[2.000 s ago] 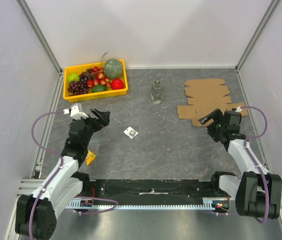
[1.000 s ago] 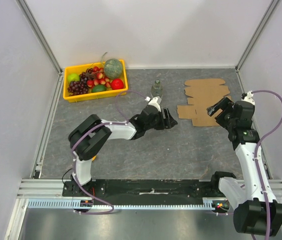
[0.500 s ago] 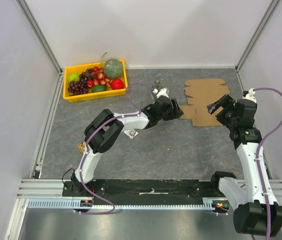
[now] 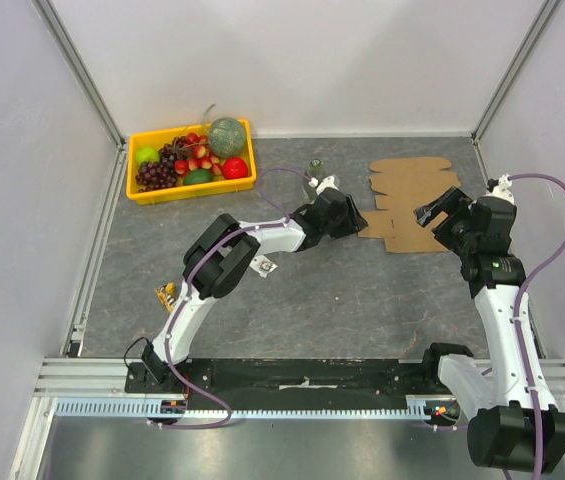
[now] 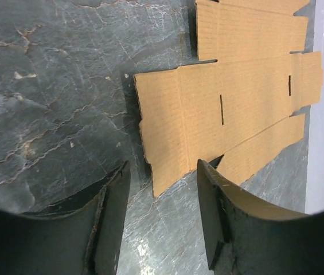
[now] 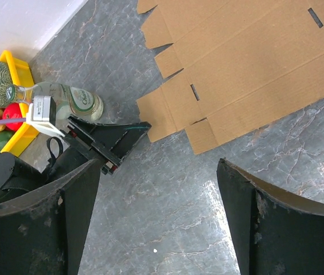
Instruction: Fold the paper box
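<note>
The paper box (image 4: 412,180) lies as a flat brown die-cut sheet at the back right of the table, flaps spread out. My left arm stretches far across, so the left gripper (image 4: 355,218) sits at the sheet's near-left corner. In the left wrist view the sheet (image 5: 230,109) lies just ahead, and its corner flap pokes between the tips of the left gripper (image 5: 164,166), which is open and touches nothing. My right gripper (image 4: 436,211) hovers wide open over the sheet's near-right part. The right wrist view shows the sheet (image 6: 248,69) beyond the right gripper (image 6: 159,163), and the left gripper (image 6: 116,140) beside its corner.
A yellow tray (image 4: 247,183) of fruit stands at the back left. A clear bottle (image 4: 314,175) stands just behind the left gripper. A small white item (image 4: 262,265) and a yellow packet (image 4: 167,295) lie under the left arm. Walls close in the right and back.
My left arm has swung from the table's left across to the sheet's near-left corner, its jaws narrowing. The right gripper rose beside the sheet, then held still.
</note>
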Controlling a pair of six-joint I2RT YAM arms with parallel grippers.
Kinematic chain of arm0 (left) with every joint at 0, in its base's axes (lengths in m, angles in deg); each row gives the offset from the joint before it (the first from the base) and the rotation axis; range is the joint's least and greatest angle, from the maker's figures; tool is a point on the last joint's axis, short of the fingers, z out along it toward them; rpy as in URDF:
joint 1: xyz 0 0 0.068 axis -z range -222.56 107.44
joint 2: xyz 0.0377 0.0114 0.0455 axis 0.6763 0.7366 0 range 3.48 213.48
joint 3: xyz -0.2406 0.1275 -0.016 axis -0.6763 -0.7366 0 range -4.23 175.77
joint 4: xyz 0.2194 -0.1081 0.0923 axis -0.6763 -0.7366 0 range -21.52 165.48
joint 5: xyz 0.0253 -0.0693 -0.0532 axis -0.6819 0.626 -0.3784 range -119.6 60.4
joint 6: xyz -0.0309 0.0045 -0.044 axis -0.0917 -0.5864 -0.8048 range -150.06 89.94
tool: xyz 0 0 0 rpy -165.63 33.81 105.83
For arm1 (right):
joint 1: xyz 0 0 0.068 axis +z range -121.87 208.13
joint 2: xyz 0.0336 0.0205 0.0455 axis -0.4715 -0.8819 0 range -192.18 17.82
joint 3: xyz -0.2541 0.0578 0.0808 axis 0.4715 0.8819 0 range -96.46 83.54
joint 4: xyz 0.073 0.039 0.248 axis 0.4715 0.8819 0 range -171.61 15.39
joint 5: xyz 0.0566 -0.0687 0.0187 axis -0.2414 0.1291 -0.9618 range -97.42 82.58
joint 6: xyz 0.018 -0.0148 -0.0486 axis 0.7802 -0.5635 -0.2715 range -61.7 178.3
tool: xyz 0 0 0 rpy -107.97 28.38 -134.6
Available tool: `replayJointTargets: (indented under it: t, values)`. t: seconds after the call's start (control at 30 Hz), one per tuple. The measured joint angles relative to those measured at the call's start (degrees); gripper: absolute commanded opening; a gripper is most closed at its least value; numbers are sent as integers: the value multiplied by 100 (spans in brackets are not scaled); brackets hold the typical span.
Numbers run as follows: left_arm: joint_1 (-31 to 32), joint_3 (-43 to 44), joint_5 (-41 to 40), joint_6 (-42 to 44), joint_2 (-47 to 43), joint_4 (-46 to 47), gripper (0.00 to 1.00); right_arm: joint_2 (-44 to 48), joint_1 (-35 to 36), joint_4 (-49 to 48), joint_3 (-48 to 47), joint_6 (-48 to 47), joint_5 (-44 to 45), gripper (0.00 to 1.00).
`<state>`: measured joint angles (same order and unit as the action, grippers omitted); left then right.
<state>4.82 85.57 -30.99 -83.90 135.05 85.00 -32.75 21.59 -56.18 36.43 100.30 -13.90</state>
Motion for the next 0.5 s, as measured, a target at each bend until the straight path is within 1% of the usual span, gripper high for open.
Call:
replayJointTargets:
  t: [0.13, 0.2, 0.3, 0.4, 0.5]
  values:
    - [0, 103, 146, -72, 114, 46, 48, 0, 0, 0, 0, 0, -20, 90]
    - [0, 120, 195, -96, 155, 83, 42, 0, 0, 0, 0, 2, -22, 90]
    - [0, 138, 262, -125, 216, 136, 37, 0, 0, 0, 0, 2, -24, 90]
    - [0, 166, 339, -155, 273, 175, 26, 0, 0, 0, 0, 2, -24, 90]
    - [0, 186, 358, -181, 310, 168, 12, 0, 0, 0, 0, 0, -24, 90]
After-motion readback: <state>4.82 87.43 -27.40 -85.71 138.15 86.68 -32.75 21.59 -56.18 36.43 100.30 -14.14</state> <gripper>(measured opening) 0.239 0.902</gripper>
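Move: The near-left corner of the paper box's small left flap lies just off my left fingertips, about 2 cm to the right, level fore and aft, and some 2 cm below. The middle of the flat box is roughly 16 cm to the right and 8 cm ahead; the glass bottle stands about 12 cm to the left and 8 cm ahead. From my right hand that flap corner is some 16 cm left, 9 cm ahead and 20 cm lower. I ease my left hand about 1.5 cm to the right and some 1 cm down onto the near-left corner of the box's left flap, its slanting wrist nearly unturned. As it goes I bring the half-open fingers together, from either side of the corner, until they pinch its edge. ##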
